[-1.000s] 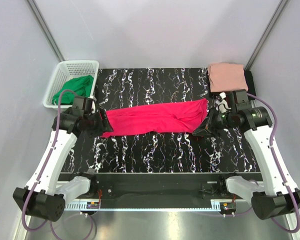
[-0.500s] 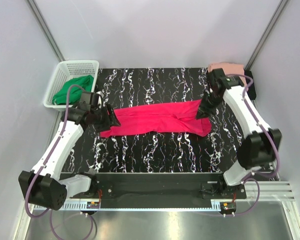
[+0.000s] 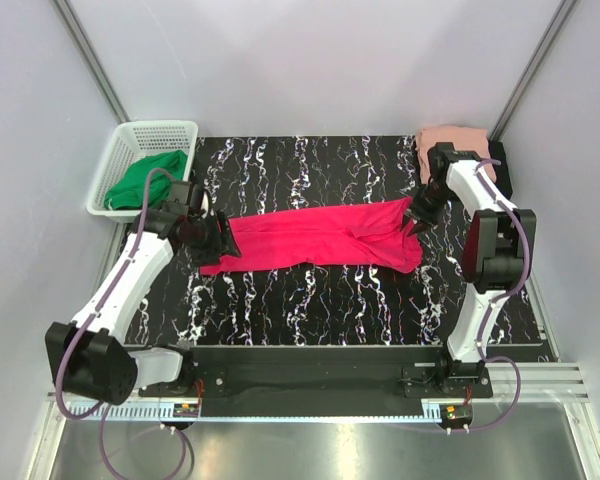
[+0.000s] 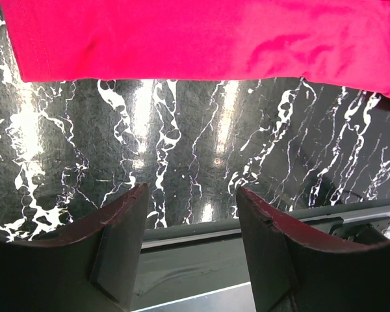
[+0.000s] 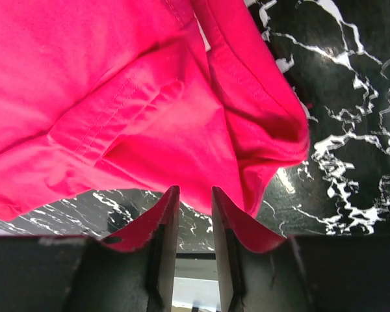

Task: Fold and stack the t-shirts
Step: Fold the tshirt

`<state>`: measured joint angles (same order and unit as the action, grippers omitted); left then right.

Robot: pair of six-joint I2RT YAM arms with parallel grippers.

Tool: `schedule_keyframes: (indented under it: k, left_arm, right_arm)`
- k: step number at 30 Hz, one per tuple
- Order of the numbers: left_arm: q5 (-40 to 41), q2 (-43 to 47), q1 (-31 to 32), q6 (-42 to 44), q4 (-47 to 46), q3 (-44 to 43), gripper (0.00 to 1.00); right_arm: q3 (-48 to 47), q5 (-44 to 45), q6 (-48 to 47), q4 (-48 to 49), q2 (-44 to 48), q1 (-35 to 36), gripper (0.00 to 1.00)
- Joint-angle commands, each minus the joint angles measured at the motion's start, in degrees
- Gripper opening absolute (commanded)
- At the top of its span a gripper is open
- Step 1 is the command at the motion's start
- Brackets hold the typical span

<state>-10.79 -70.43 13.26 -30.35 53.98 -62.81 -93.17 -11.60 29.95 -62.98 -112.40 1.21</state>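
Observation:
The crimson-pink t-shirt [image 3: 315, 238] lies as a long folded strip across the middle of the table. Its left end is close to my left gripper [image 3: 223, 240], which stands open above bare table, with the shirt's edge [image 4: 195, 39] beyond its tips [image 4: 192, 192]. My right gripper [image 3: 417, 218] is at the shirt's right end. Its jaws stand slightly apart with nothing between them [image 5: 194, 190], and the rumpled cloth [image 5: 136, 104] lies just past the fingertips. The salmon-pink t-shirt [image 3: 450, 140] sits folded at the far right corner. A black cloth edge [image 3: 502, 168] shows beside it.
A white basket [image 3: 130, 140] holding green cloth [image 3: 150, 180] stands off the table's far left corner. The black marbled table [image 3: 310, 300] shows in front of the crimson shirt. Grey walls close in on both sides.
My right arm moved lower, and its jaws parted and let go of the shirt's right end, which now lies on the table. The left gripper shifted slightly right.

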Motion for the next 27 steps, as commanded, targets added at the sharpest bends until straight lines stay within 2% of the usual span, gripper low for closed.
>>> schedule_keyframes:
  k: [1,15,22,27]
  left_arm:
    - [0.86,-2.77,-0.07,-0.33,-1.59,-3.11,0.61]
    - [1.38,-6.21,-0.07,0.99,-1.68,-4.17,0.59]
    - [1.82,-7.08,-0.07,0.82,-1.68,-4.25,0.59]
    - [2.17,-7.96,-0.07,0.82,-1.77,-4.61,0.58]
  right_arm:
    - [-1.84,-2.02,-2.09,1.99,-1.31,0.02,0.34]
    - [-15.90,-2.37,-3.23,-1.70,-14.24,-0.77,0.37]
    - [-17.66,-2.82,-3.67,-3.28,-15.13,-0.77,0.38]
    - [-15.65,-3.26,-3.94,-3.90,-13.03,-0.86,0.38]
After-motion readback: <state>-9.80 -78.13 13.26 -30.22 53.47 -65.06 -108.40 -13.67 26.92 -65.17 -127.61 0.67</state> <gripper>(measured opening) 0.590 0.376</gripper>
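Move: The shirt's far right corner lies about 8 cm ahead of the right hand, straight in line and some 7 cm below. Its near right corner is about 5 cm back and 2 cm right; the pink folded shirt is about 17 cm ahead and 10 cm right. From the left hand, the shirt's left end is about 7 cm ahead, 4 cm left and 15 cm down, and the far right corner about 20 cm ahead and 36 cm right. Forward and gently down, the right hand travels about 5 cm over the shirt's right end towards the far right corner, sinking some 3 cm, then all but stops. Its fingers stay pointed down and partly open, clear of the cloth. The left hand, still open, eases about 2 cm down and slightly forward towards the shirt's left end. ##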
